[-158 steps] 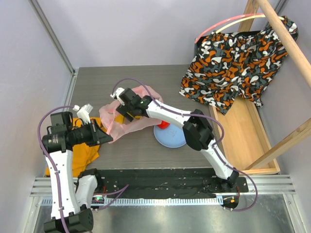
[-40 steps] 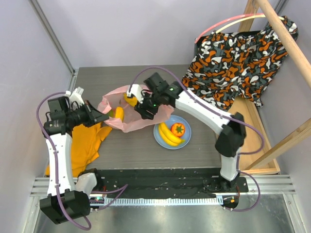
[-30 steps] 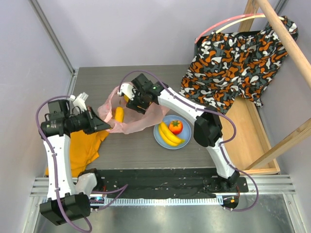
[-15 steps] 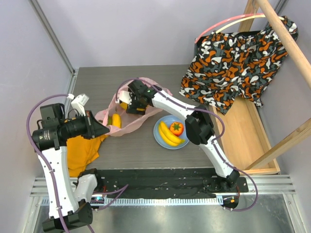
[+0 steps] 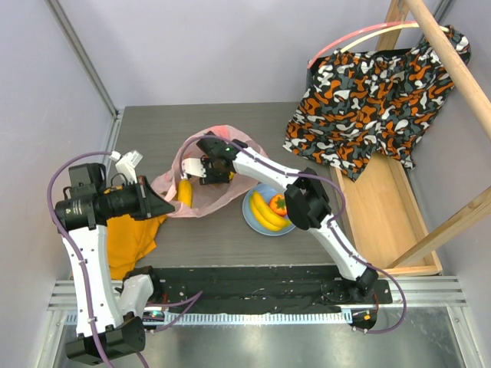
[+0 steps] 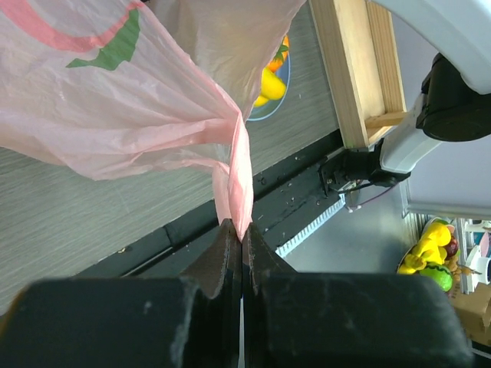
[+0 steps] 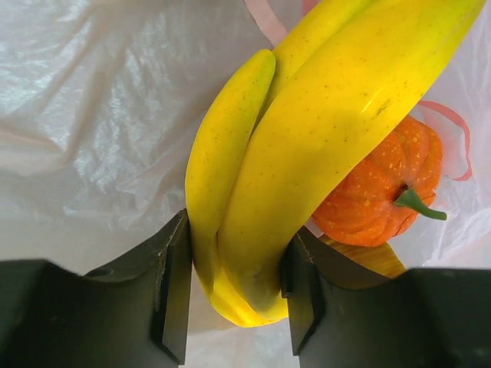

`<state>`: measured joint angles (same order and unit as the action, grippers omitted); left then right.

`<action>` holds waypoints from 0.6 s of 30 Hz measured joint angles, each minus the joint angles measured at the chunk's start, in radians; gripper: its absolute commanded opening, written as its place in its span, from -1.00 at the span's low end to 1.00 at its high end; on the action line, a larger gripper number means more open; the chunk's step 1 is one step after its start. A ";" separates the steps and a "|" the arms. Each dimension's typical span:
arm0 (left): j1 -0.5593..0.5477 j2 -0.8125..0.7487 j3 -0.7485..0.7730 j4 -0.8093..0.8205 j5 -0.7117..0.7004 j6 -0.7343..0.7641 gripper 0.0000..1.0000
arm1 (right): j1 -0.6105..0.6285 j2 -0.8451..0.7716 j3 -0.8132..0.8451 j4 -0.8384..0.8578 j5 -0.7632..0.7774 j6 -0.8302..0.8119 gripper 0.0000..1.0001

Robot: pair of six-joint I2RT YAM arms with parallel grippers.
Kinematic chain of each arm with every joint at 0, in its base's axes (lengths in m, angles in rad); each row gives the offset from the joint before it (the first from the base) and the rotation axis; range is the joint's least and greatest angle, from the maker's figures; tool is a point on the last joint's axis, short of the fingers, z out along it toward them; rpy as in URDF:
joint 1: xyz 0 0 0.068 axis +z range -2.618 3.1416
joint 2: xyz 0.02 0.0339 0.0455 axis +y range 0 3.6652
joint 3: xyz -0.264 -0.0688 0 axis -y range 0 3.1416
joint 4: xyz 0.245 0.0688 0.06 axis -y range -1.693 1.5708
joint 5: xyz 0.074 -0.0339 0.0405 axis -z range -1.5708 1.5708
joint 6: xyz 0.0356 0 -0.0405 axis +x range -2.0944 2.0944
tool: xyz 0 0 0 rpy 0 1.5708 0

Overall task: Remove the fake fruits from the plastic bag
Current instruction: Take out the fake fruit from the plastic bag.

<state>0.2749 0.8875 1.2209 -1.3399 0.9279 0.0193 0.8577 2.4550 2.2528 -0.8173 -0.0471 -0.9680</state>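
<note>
The pink plastic bag (image 5: 203, 184) lies open at the table's middle left. My left gripper (image 6: 240, 230) is shut on a twisted edge of the bag (image 6: 115, 100) and holds it up. My right gripper (image 7: 236, 268) reaches inside the bag (image 7: 92, 115), its fingers shut on both sides of a yellow banana bunch (image 7: 307, 130). An orange ridged fruit (image 7: 380, 192) lies just behind that bunch. From above, the bunch (image 5: 185, 192) is mostly hidden under the right gripper (image 5: 201, 175). Another banana bunch (image 5: 263, 211) and a red fruit (image 5: 278, 204) rest on the light-blue plate (image 5: 257, 225).
An orange cloth (image 5: 126, 239) lies under the left arm. Patterned orange-black-white fabric (image 5: 368, 84) hangs over a wooden frame (image 5: 387, 207) at the right. A black base rail (image 5: 253, 287) runs along the near edge.
My right gripper has gone deeper into the bag and closed on the banana bunch. The left arm still holds the bag edge and has shifted slightly.
</note>
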 measured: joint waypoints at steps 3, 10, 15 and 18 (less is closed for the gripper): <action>0.000 0.001 -0.010 0.010 -0.001 -0.025 -1.00 | 0.003 -0.025 -0.021 -0.002 -0.018 0.006 -0.64; -0.002 0.029 -0.027 0.124 -0.016 -0.112 -1.00 | 0.016 -0.225 -0.084 -0.007 -0.087 0.092 -0.64; -0.003 0.066 -0.037 0.263 -0.067 -0.203 -1.00 | 0.020 -0.375 -0.084 -0.036 -0.206 0.187 -0.63; -0.004 0.096 -0.038 0.342 -0.090 -0.256 -1.00 | 0.020 -0.423 -0.084 -0.092 -0.295 0.239 -0.62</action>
<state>0.2707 0.9833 1.1828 -0.9981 0.8379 -0.2371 0.8780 2.0319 2.1693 -0.9096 -0.3420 -0.7292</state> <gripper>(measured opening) 0.017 0.489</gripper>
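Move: My right hand already grips the banana bunch low inside the plastic bag. The plate lies about 10 cm back, 20 cm to its right and some 3 cm lower. The long yellow fruit is about 5 cm left and 4 cm back, and the small pumpkin about 5 cm ahead and 3 cm left, both 1 or 2 cm lower. From my left hand, pinching the bag's rim, the plate is roughly 13 cm ahead, 28 cm right and 25 cm below. I keep my grip on the banana bunch and lift it from the bottom of the bag with my right hand, some 18 cm up, drawing back about 9 cm and rolling the wrist over 20 degrees so its left side rises. My shut left hand keeps the rim and carries it about 7 cm forward, slightly left, turning some 10 degrees counter-clockwise. ##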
